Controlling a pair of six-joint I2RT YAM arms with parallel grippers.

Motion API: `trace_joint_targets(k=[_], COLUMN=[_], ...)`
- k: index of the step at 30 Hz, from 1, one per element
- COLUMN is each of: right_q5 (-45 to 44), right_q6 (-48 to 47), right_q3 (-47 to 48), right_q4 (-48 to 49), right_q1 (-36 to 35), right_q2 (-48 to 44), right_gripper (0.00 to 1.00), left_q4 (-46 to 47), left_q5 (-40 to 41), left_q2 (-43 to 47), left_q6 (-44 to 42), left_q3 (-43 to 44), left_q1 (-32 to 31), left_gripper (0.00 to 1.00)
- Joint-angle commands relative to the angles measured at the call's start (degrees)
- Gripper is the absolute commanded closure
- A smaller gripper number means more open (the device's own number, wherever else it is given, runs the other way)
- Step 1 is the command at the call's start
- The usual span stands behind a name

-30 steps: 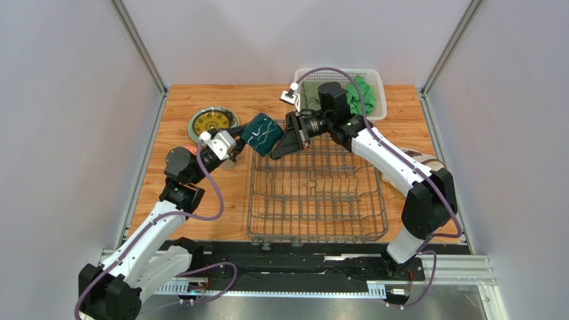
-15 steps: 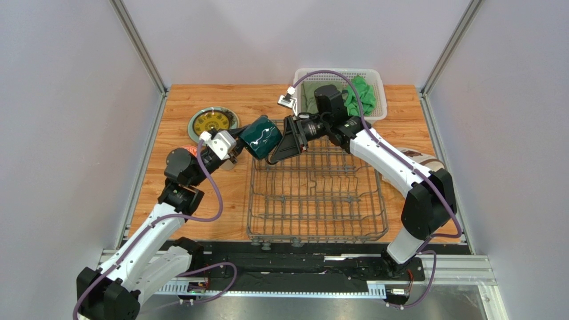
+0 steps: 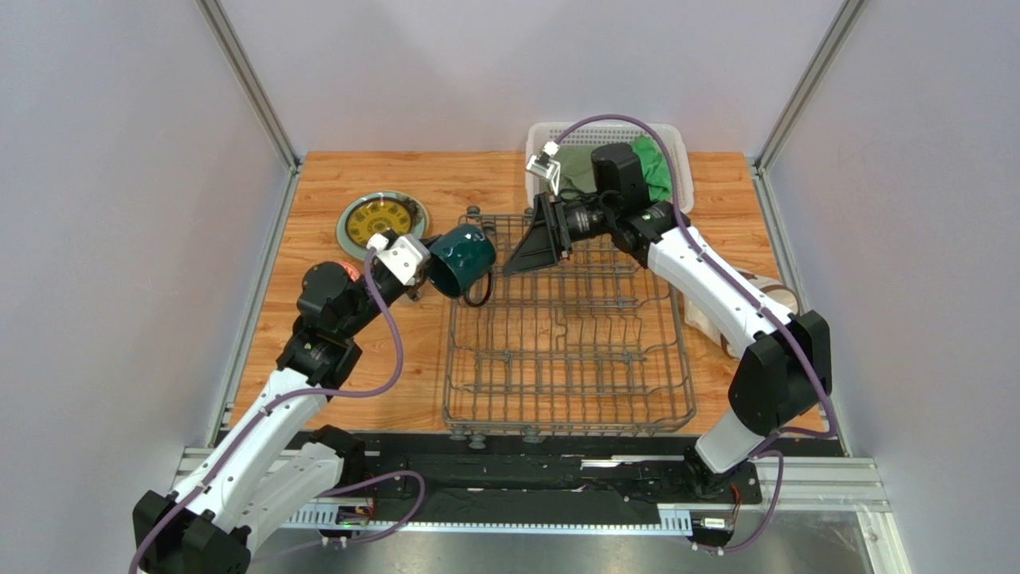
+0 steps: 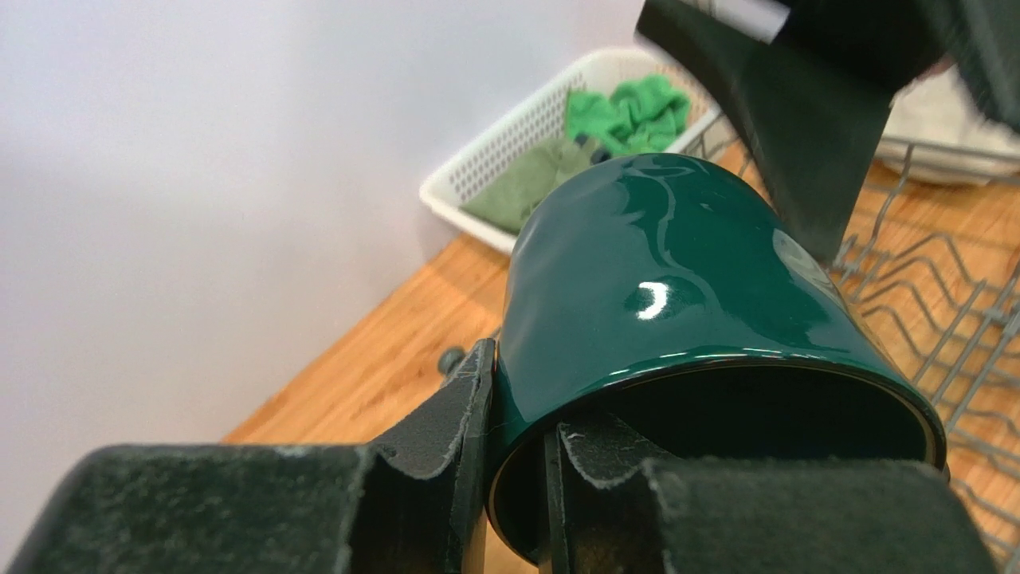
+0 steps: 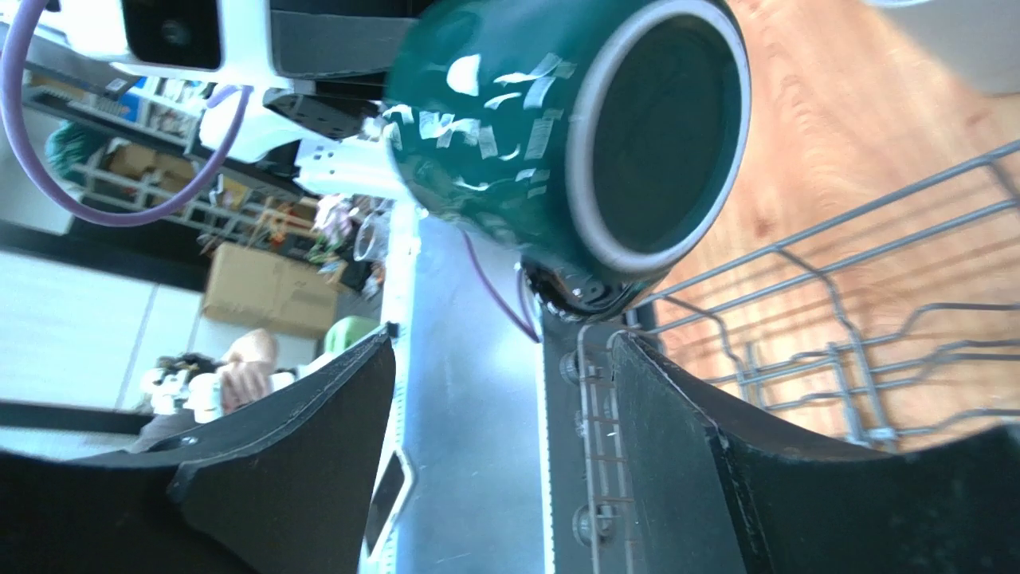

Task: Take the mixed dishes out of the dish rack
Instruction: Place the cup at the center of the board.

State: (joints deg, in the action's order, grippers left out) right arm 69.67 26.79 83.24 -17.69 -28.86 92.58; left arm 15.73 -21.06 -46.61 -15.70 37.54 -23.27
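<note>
The dark teal mug hangs on its side over the far left corner of the grey wire dish rack. My left gripper is shut on its rim, one finger inside and one outside the wall, as the left wrist view shows on the mug at the gripper. My right gripper stands open just right of the mug, apart from it. In the right wrist view the mug's base floats beyond the empty, spread gripper. A yellow-and-green plate lies on the table at the far left.
A white mesh basket with green cloths sits at the back right, behind the right arm. A beige thing lies right of the rack, partly hidden by that arm. The rack's upright tines stand under the right gripper.
My right gripper has opened, let go of the mug and drawn back to the right. The left gripper keeps the mug, which has dropped a little toward the left.
</note>
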Motion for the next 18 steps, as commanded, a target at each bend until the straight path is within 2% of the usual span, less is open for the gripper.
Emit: trace_joint_targets(k=[1, 9, 12, 18], right_q5=[-1.37, -6.91, -6.91, -9.64], right_q6=[-6.03, -14.64, -15.71, -19.13], right_q3=[-0.45, -1.86, -2.38, -3.09], right_q4=[-3.74, -10.94, -12.01, -13.41], right_q1=[1.61, 2.67, 2.5, 2.5], right_q2=[-3.63, -4.51, -4.33, -5.03], right_gripper=[0.29, 0.3, 0.3, 0.31], left_q4=[-9.63, -40.2, -48.47, -63.52], left_q5=[4.0, 4.53, 4.71, 6.11], left_q2=[1.43, 0.38, -0.32, -7.96], left_q6=[-4.5, -15.57, -20.23, -24.9], left_q3=[8.68, 21.86, 24.06, 27.85], left_q1=[0.5, 5.68, 8.4, 11.93], left_gripper=[1.0, 1.0, 1.0, 1.0])
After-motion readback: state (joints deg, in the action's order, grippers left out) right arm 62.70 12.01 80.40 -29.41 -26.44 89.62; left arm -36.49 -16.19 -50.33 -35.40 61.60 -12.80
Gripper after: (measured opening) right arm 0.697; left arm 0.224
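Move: The left hand already holds the green cup by its rim; the clear board it goes to lies about 16 cm left, 2 cm back and some 27 cm below. The beige cup stands about 7 cm ahead and 8 cm left, the plate stack 26 cm ahead and 16 cm left, the rack's middle 25 cm right and level. From the right hand that clear spot is about 33 cm left and 2 cm ahead. Left hand carries the rim-pinched cup about 9 cm left, fingers tipping down; open right hand sinks away. ##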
